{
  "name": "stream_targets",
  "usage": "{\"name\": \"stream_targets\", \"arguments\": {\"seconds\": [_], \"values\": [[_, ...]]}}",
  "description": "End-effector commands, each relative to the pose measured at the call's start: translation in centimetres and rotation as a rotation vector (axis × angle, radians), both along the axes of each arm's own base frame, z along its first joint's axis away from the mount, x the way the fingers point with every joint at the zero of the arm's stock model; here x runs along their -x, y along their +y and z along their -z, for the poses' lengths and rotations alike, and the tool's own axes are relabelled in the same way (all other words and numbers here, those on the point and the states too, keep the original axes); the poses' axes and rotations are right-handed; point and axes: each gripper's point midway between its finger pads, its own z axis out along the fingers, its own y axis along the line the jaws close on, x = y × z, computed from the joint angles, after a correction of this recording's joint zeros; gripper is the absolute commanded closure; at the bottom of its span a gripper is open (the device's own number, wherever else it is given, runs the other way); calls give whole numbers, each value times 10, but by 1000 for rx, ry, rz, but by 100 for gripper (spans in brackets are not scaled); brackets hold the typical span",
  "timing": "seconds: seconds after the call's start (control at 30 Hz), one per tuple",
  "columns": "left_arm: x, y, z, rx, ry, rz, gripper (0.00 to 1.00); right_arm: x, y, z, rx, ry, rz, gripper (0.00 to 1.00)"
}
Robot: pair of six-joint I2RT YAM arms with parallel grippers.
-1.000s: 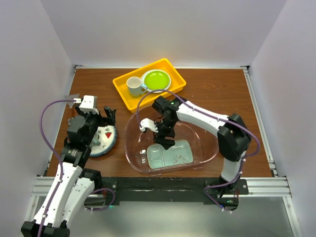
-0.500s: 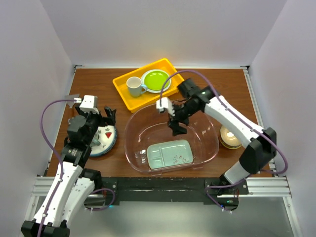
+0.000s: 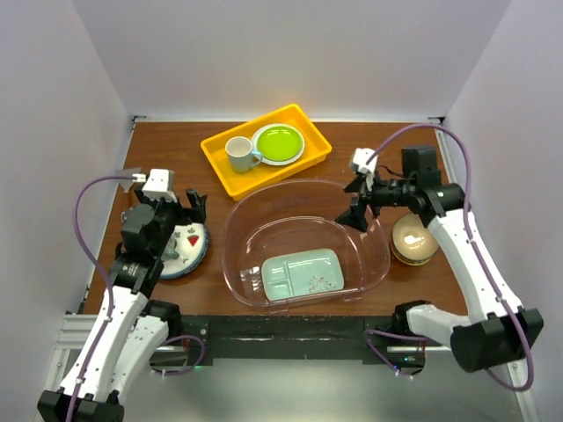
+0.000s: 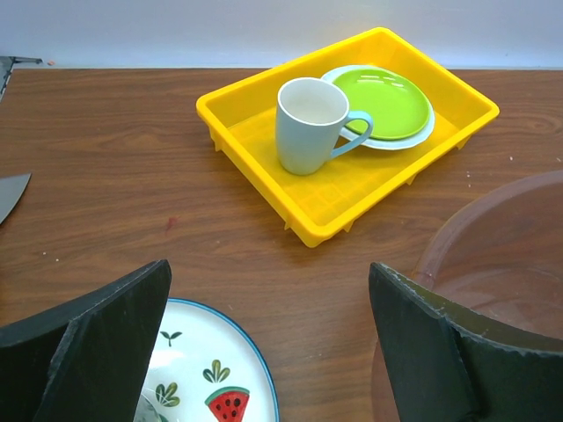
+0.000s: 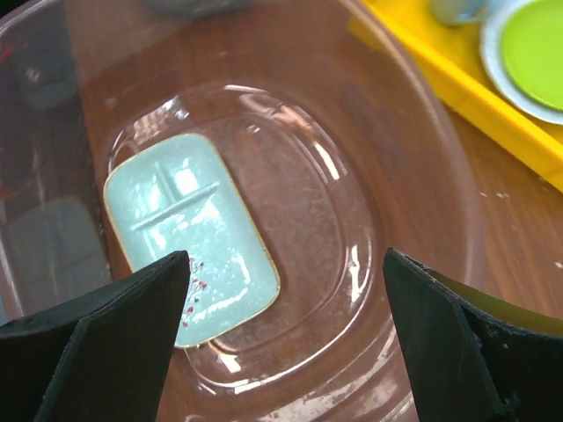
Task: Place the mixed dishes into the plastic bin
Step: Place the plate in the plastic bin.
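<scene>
The plastic bin (image 3: 236,220) sits at the table's middle, with the mint-green divided tray (image 3: 302,274) lying flat inside it. In the right wrist view that tray (image 5: 189,237) lies below and left of my open, empty right gripper (image 5: 286,255). From above, the right gripper (image 3: 357,206) hovers over the bin's right rim. A tan bowl (image 3: 414,239) stands right of the bin. The white plate with a watermelon motif (image 3: 188,250) rests left of the bin. My left gripper (image 3: 183,214) hangs open high above the plate's (image 4: 207,369) far edge.
A yellow tray (image 3: 230,178) at the back holds a white mug (image 3: 238,154) and a lime-green plate (image 3: 278,142). In the left wrist view the mug (image 4: 308,123) and the yellow tray (image 4: 352,189) lie ahead, with the bin's rim (image 4: 493,220) at right.
My right arm swung out from above the mint-green tray to the bin's right rim, its jaws spreading wider. The tan bowl came into view. The left arm stayed still.
</scene>
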Motion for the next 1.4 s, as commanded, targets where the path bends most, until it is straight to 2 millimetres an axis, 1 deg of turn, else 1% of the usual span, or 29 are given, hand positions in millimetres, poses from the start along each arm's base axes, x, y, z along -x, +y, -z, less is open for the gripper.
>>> {"name": "stream_targets", "arguments": {"seconds": [0.0,0.03,0.07,0.1,0.13,0.17,0.2,0.27,0.3,0.33,0.4,0.43,0.5,0.53,0.6,0.8,0.97,1.1,1.27,1.37], "values": [[1,2,-35,46,-74,-15,0,-17,-15,-36,-156,-98,141,3],[4,1,-38,60,-72,-15,0,-22,-18,-43,-177,-135,161,2],[6,1,-42,67,-77,-13,0,-20,-25,-43,-197,-126,204,1],[7,1,-50,76,-88,-13,0,-20,-28,-44,-209,-132,221,2],[11,0,-51,87,-80,-7,0,-22,-30,-48,-222,-154,232,1],[12,-1,-54,94,-79,-6,0,-20,-34,-45,-233,-142,247,1],[15,-2,-61,103,-86,0,0,-20,-35,-45,-240,-143,252,1],[19,-2,-62,120,-67,0,0,-20,-39,-42,-244,-138,265,1],[22,-3,-68,132,-69,5,0,-21,-40,-40,-243,-137,272,1],[24,-3,-65,135,-50,4,0,-22,-41,-39,-241,-136,278,1],[28,-2,-70,148,-42,-3,0,-23,-42,-38,-239,-138,286,1],[31,-1,-66,149,-20,-8,0,-22,-42,-38,-238,-138,286,1],[34,1,-71,158,-15,-24,0,-24,-43,-37,-235,-138,297,1],[37,3,-66,156,9,-32,0,-24,-44,-37,-233,-139,301,1],[40,7,-67,164,19,-59,0,-24,-45,-38,-230,-143,307,1],[50,16,-62,174,73,-118,0,-26,-47,-37,-224,-147,323,1],[54,25,-60,174,104,-171,0,-27,-49,-37,-218,-156,337,1],[55,33,-49,169,146,-224,0,-27,-49,-38,-218,-160,338,1],[55,40,-29,167,221,-287,0,-27,-49,-37,-215,-161,342,1],[54,48,-16,168,264,-356,0,-28,-50,-36,-212,-161,347,1]]}}
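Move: From the left gripper, the green cup is roughly 10 cm to the left, 5 cm back and some 19 cm below. It stands on the watermelon plate, whose middle is about 7 cm left, 5 cm back and 22 cm below. The plastic bin's middle lies 28 cm right and 4 cm back; the yellow tray 19 cm right and 22 cm ahead. From the right gripper, the cup is some 46 cm left, 2 cm back and 19 cm down. Bring the open left gripper up about 6 cm and back, then ease it down some 4 cm while still backing and drifting left towards a place above the cup and plate, about 5 cm back overall. Swing its fingers left and tip them down, some 15 degrees each. Early on, draw the open right gripper about 5 cm right over the bin and slightly forward and up, then hold it there. ##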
